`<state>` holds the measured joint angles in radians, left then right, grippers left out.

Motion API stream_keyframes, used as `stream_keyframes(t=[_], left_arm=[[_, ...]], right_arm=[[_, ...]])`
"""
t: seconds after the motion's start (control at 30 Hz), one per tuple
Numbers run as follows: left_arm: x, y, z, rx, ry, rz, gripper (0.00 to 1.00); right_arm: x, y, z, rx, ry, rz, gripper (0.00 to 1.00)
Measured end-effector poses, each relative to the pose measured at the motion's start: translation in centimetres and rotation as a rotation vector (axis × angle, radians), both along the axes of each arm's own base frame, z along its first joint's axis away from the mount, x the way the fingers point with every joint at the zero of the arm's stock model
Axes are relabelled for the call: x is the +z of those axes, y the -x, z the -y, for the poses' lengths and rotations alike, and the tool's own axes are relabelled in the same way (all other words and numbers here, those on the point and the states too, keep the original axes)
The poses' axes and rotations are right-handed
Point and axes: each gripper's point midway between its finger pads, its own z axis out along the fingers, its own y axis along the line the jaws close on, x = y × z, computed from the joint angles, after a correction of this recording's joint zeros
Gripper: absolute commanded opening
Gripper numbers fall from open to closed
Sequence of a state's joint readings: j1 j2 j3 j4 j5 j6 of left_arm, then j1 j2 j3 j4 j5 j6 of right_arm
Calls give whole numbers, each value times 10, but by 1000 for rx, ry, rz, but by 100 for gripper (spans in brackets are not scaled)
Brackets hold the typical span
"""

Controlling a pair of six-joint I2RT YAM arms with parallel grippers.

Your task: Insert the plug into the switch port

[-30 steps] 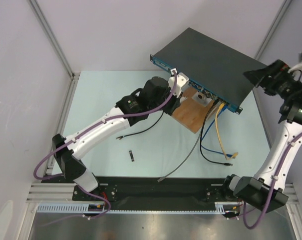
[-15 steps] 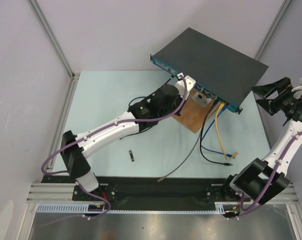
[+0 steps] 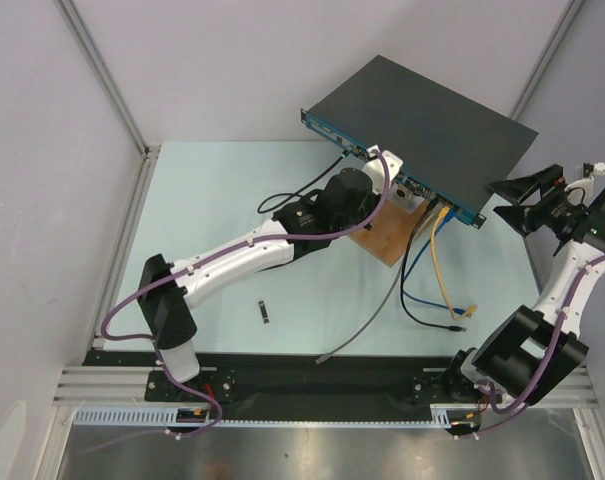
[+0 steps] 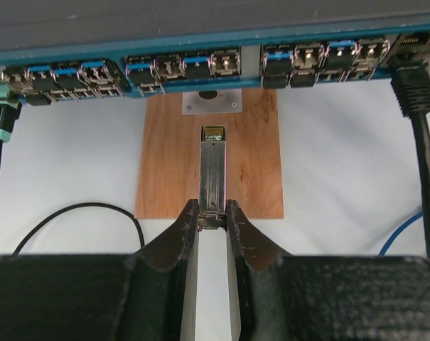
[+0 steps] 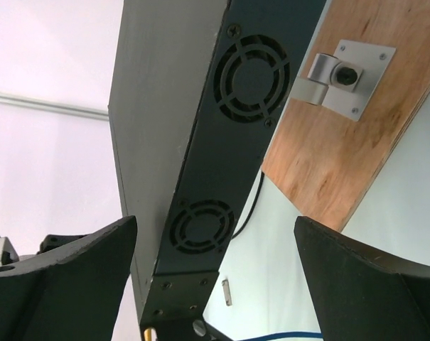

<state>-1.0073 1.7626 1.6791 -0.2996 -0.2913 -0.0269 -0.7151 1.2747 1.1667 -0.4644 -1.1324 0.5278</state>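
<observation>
The switch (image 3: 422, 125) is a flat black box at the back right, with its blue socket face (image 4: 200, 60) toward my left arm. My left gripper (image 3: 390, 180) (image 4: 212, 213) is shut on the plug (image 4: 213, 170), a slim metal module. The plug points at the socket row, and its tip is a short way in front of it, over the wooden board (image 4: 172, 163). My right gripper (image 3: 527, 200) (image 5: 215, 227) is open and empty beside the switch's right end, where two fan grilles show on its side wall (image 5: 222, 142).
The wooden board (image 3: 382, 235) carries a small metal bracket (image 4: 212, 101) (image 5: 342, 74). Yellow, blue and black cables (image 3: 440, 260) hang from ports on the right. A grey cable (image 3: 367, 320), a black cable (image 3: 282, 200) and a small black piece (image 3: 266, 312) lie on the table.
My left arm has reached forward and to the right, bringing the plug closer to the switch's front. My right gripper has dropped lower beside the switch's right end.
</observation>
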Motion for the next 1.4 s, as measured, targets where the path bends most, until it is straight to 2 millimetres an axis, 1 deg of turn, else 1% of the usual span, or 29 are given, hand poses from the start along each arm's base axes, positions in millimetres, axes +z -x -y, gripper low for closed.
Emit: stream_keyframes(t=[0.17,0.27,0.3,0.37,0.4,0.43,0.47,0.57,0.6,0.67,0.7,0.87,1.17,1.4], left_arm=[[5,-2,3,15,7,15,0],[5,-6,5,31,5,22,0],[5,-7,6,35,4,23,0],[5,-9,6,45,1,26,0],[5,-11,6,51,-1,28,0],[5,-12,6,58,-2,30,0],[5,-13,5,64,-4,32,0],[6,-15,2,83,-8,39,0],[7,-15,2,87,-7,40,0],[8,-16,1,96,-7,45,0],[9,-17,0,102,-7,47,0],[11,-20,0,114,-5,54,0],[2,-23,5,114,-19,48,0],[0,-23,6,113,-23,46,0]], right_arm=[[-6,-7,-3,27,-10,2,95],[-8,-9,-5,37,-17,7,88],[-8,-10,-6,42,-19,9,82],[-7,-11,-8,54,-22,18,74],[-6,-11,-10,63,-29,23,65],[-4,-11,-11,71,-32,31,61],[-2,-11,-12,79,-31,40,52],[0,-11,-14,83,-52,37,40],[0,-11,-14,83,-60,33,33],[0,-11,-14,84,-62,35,28],[1,-11,-14,84,-63,36,22],[0,-11,-14,85,-64,37,11],[1,-12,-14,92,-72,39,5],[0,-12,-14,94,-76,38,0]])
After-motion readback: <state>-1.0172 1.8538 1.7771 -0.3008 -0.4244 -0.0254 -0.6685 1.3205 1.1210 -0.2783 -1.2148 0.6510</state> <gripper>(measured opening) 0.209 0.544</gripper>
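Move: The module pinched in the left fingers faces the switch ports, whose middle group lies about 6 cm ahead of the left hand, 5 cm to its right and 2 cm below. On that front, the teal-ended plug is some 11 cm ahead and 6 cm left; the black cable plug is 12 cm right and 1 cm back. The switch's right end is about 3 cm ahead and 2 cm left of the right hand, level; the yellow cable plug is 10 cm left, 1 cm back. The open right gripper eases roughly 2 cm forward and left over the switch's right end, dipping slightly and recovering, then closes to about half open, pinching the casing between its top and underside near the front corner, and holds there. The left hand, still gripping the module, edges about 2 cm forward towards the ports, turning a few degrees counter-clockwise, with a small rise and return in height. ##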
